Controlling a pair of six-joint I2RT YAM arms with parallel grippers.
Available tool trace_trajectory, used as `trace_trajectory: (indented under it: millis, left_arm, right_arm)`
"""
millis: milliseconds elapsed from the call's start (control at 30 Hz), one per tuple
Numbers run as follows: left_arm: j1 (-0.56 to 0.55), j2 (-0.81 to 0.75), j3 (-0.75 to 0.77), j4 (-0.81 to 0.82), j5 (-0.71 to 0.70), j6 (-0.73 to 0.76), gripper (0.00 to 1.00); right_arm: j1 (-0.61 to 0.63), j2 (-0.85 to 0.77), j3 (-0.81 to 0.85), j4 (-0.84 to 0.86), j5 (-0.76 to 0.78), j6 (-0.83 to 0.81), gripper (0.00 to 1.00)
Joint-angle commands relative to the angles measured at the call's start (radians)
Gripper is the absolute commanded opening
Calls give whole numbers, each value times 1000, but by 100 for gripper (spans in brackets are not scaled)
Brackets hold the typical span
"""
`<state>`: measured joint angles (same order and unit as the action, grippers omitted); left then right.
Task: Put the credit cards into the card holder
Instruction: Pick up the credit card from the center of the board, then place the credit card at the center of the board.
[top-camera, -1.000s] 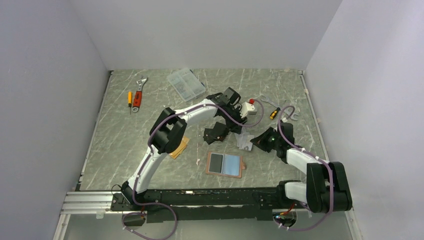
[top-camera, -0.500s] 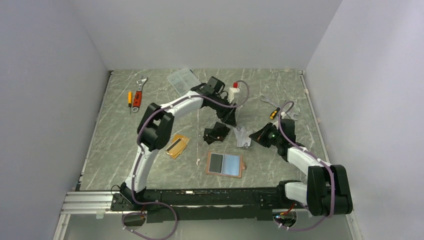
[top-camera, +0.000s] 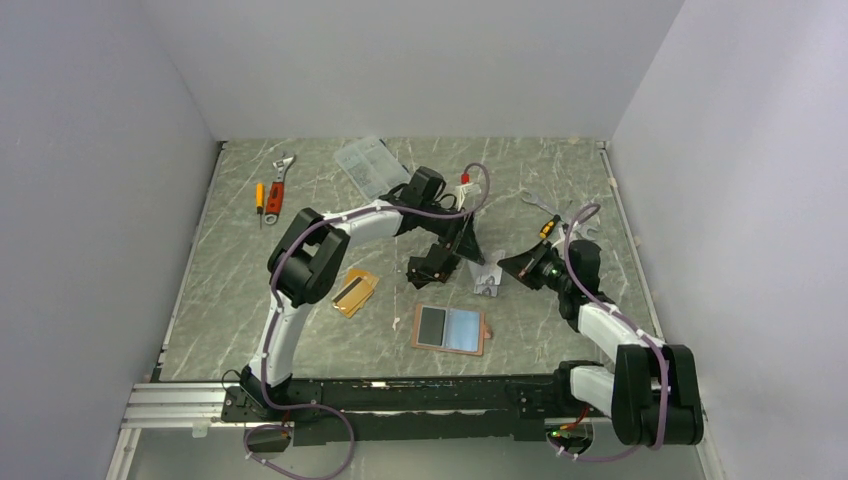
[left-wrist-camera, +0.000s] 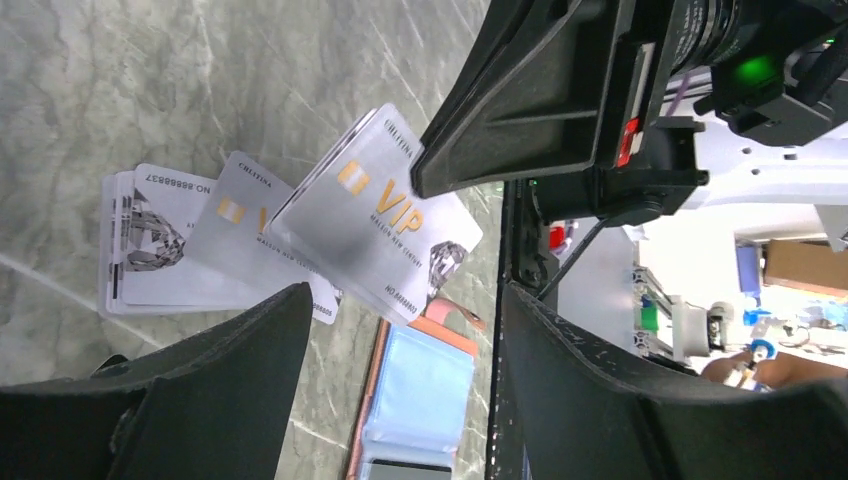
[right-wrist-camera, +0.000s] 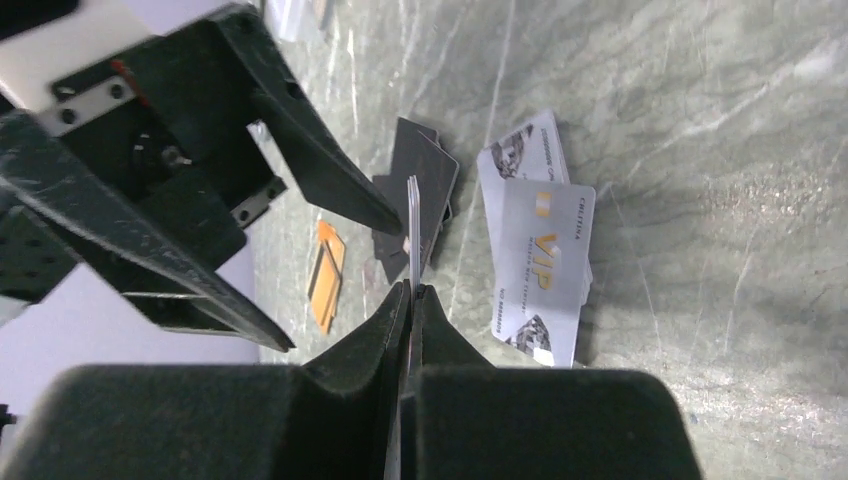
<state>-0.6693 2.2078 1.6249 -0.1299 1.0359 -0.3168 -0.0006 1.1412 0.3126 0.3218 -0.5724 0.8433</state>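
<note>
My right gripper is shut on a silver-grey credit card, seen edge-on here; in the left wrist view its VIP face hangs above the table. The left gripper stands open just beside that card, its fingers apart and not touching it. More silver credit cards lie fanned on the table below. Two orange-gold credit cards lie further left. The card holder lies open and flat, pale-blue inside up, nearer the arm bases.
A black irregular flat piece lies beside the silver cards. A clear compartment box sits at the back. A wrench and screwdriver lie back left, more hand tools back right. Walls close in three sides.
The left arm swung its gripper over to the card and its jaws have widened. The right gripper has lifted, staying shut on the silver card.
</note>
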Motion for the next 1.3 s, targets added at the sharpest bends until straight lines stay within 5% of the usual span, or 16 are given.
trace_trajectory:
  millis: [0, 400, 567, 700, 867, 1067, 1267]
  left_arm:
    - [4, -17, -55, 272, 93, -229, 76]
    - [-2, 1, -100, 368, 110, -314, 72]
    - [-9, 16, -138, 576, 151, -470, 51]
    - [-7, 26, -153, 673, 170, -545, 26]
    - [-7, 46, -162, 763, 181, -635, 10]
    - [-5, 55, -158, 807, 188, -677, 9]
    - [-5, 63, -160, 845, 193, -716, 9]
  right_arm:
    - [-39, -61, -20, 134, -78, 45, 0]
    - [-64, -71, -41, 220, -137, 122, 0]
    - [-64, -24, -54, 290, -147, 144, 0]
    - [-64, -40, -47, 212, -121, 96, 0]
    - [-64, -31, -50, 229, -150, 90, 0]
    - [-63, 49, -65, 367, -252, 141, 27]
    - [-56, 81, -66, 456, -267, 172, 31]
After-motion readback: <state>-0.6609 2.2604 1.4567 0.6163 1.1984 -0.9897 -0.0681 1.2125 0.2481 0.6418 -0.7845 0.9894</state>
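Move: The credit cards, already held in the right gripper, sit with their middle about 3 cm to the right of the open left fingers and 1 cm lower; from the right hand that middle is some 2 cm ahead, 2 cm left and 1 cm down. The white card stack lies nearly under both hands, 8 cm below the left one and 1 cm to its right. From the left hand, the black cards are 10 cm left and 4 cm ahead, the card holder 11 cm back and 6 cm left, both 8 cm down. Upward first goes the right hand, lifting the cards about 3 cm above the stack and then holding them there. The left hand stays close, rolling some 15 degrees and tipping its fingers up until they straddle the cards, then closes from wide open and pinches them. The right fingers next open about a third and let go, while the left rises to about 3 cm above its start. ##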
